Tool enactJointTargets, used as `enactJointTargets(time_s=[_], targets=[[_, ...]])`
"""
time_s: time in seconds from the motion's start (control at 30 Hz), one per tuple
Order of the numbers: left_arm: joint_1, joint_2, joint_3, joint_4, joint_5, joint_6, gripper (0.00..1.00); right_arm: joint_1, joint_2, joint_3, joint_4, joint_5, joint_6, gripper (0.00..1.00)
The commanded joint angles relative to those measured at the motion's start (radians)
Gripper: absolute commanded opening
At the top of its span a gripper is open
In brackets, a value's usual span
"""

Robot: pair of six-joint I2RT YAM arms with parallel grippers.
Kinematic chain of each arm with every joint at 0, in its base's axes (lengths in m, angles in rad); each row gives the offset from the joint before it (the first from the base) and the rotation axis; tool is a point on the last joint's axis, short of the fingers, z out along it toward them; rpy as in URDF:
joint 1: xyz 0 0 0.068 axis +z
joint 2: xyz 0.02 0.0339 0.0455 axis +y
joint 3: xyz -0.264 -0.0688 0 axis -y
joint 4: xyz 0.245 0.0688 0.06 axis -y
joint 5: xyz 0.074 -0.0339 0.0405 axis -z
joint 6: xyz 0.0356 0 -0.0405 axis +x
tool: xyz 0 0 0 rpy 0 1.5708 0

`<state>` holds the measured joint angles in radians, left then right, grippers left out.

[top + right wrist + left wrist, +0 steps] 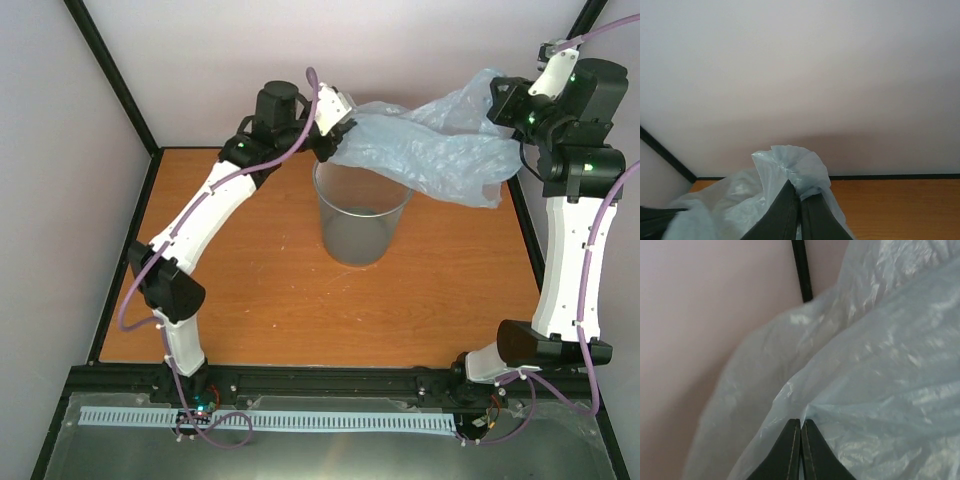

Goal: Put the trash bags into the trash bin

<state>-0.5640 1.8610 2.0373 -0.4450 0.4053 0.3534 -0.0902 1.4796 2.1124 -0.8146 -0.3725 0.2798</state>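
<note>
A pale blue translucent trash bag [440, 145] hangs stretched in the air between my two grippers, above and to the right of the trash bin [361, 215], a round translucent grey wastebasket on the table. My left gripper [338, 135] is shut on the bag's left edge, just above the bin's far left rim. In the left wrist view the shut jaws [801, 424] pinch the film [880, 380]. My right gripper [500, 100] is shut on the bag's right end, held high at the back right. In the right wrist view its jaws [800, 196] grip a bunched fold [795, 167].
The orange-brown tabletop [270, 300] is framed by black posts and pale walls. A black rail and a white slotted strip [260, 420] run along the near edge by the arm bases.
</note>
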Motion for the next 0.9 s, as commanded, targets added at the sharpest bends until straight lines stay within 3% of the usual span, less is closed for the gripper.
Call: enactJointTargets(time_s=[0.0, 0.33, 0.5, 0.7, 0.87], targets=[[0.021, 0.037, -0.020, -0.017, 0.172, -0.244, 0.01, -0.007, -0.017, 0.012, 0.053, -0.141, 0.044, 0.03], [0.023, 0.118, -0.081, -0.051, 0.276, -0.319, 0.01, 0.039, -0.030, -0.062, 0.172, -0.405, 0.162, 0.03], [0.022, 0.087, -0.090, -0.089, 0.448, -0.326, 0.01, 0.083, -0.051, -0.093, 0.224, -0.525, 0.195, 0.03], [0.022, 0.009, -0.150, -0.133, 0.601, -0.307, 0.01, 0.099, -0.067, 0.021, 0.237, -0.547, 0.219, 0.03], [0.023, -0.035, -0.233, -0.145, 0.616, -0.304, 0.01, 0.099, -0.113, -0.042, 0.242, -0.572, 0.232, 0.03]])
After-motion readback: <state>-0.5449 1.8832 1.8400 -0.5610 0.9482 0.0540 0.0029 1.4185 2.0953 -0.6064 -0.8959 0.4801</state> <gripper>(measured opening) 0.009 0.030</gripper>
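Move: Both hands already pinch the spread trash bag, high over the far part of the table. The trash bin stands roughly 10 cm back and 5 cm right of the left hand, its middle some 27 cm below. From the right hand the bin is about 7 cm back, 23 cm left and 39 cm lower. The bag's middle lies about 15 cm right of the left hand, level with it fore and aft and about 2 cm above. Down first, then back, the left hand brings its corner of the trash bag some 10 cm lower towards the bin's rim, drifting slightly right while the fingers tip downward. The right hand sweeps about 10 cm left, turning some 35 degrees counter-clockwise, then draws back and climbs. Both grippers stay shut on the plastic. ##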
